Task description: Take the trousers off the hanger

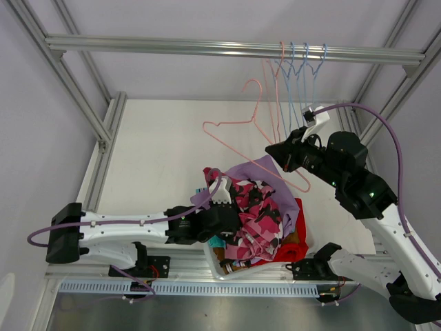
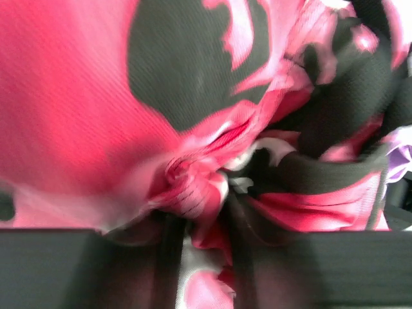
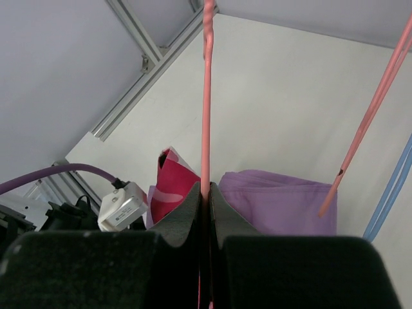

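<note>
The trousers lie heaped in a white basket (image 1: pixel 219 267). The pink camouflage pair (image 1: pixel 256 212) is on top, with lilac (image 1: pixel 256 172) behind, red (image 1: pixel 298 233), teal (image 1: pixel 218 242) and mustard-brown (image 1: pixel 298 248) at the edges. My left gripper (image 1: pixel 229 212) is pressed into the camouflage cloth (image 2: pixel 193 90). In the left wrist view its jaws (image 2: pixel 203 254) stand slightly apart with a fold of that cloth between them. My right gripper (image 1: pixel 273 150) is shut on the wire of a bare pink hanger (image 1: pixel 234 125), held off the rail above the pile. The pink hanger (image 3: pixel 207 96) rises straight from the gripper (image 3: pixel 207 199).
A metal rail (image 1: pixel 172 47) crosses the back, carrying blue hangers (image 1: pixel 298 83) and another pink hanger (image 1: pixel 279 76) near my right arm. Frame posts stand at the left (image 1: pixel 103 131) and right. Lilac cloth (image 3: pixel 277 203) and camouflage cloth (image 3: pixel 168 183) lie below the right gripper.
</note>
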Robot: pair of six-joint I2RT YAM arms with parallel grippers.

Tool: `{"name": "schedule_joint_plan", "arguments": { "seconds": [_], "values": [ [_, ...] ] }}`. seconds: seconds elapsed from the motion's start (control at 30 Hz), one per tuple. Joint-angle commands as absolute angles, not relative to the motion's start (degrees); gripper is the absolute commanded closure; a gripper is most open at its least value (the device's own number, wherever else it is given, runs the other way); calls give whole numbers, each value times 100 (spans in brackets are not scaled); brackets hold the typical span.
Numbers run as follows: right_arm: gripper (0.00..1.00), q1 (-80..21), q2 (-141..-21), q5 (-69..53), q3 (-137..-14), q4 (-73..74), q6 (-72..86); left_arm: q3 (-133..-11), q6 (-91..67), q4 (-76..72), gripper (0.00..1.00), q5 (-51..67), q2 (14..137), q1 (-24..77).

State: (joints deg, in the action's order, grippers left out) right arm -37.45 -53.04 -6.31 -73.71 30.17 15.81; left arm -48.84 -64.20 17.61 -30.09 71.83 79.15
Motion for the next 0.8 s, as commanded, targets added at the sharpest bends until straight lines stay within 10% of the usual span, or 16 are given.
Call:
{"name": "schedule_joint_plan", "arguments": {
  "seconds": [0.0,0.77],
  "values": [
    [100,-3788,-5335,-457,-7743,2936,1450,-4930,-6539,4006,60,-2952,7094,8226],
    [100,-3788,-5502,386,-7962,2883,1257,-7487,-4090,4861,10,-4315,5300,8411]
  ]
}}
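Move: The left fingers are still closed on a gathered bit of the pink-and-black trousers, whose middle lies about 4 cm to the hand's right, 3 cm ahead and 4 cm below. The purple trousers show beneath, some 11 cm ahead and 11 cm right, and the red ones about 19 cm right, 1 cm back and 8 cm down. From the right hand, which holds the pink hanger, the trousers lie roughly 7 cm left, 8 cm back and 28 cm below. The left gripper lets go of the pink-and-black trousers, spreading its fingers nearly wide as it pulls away from them, first mainly leftwards with a slight draw back, then mostly straight up. In all it rises about 14 cm and shifts some 9 cm left, its fingertips tipping upward. The right hand keeps its pinch on the pink hanger, easing only a couple of centimetres forward and right. ##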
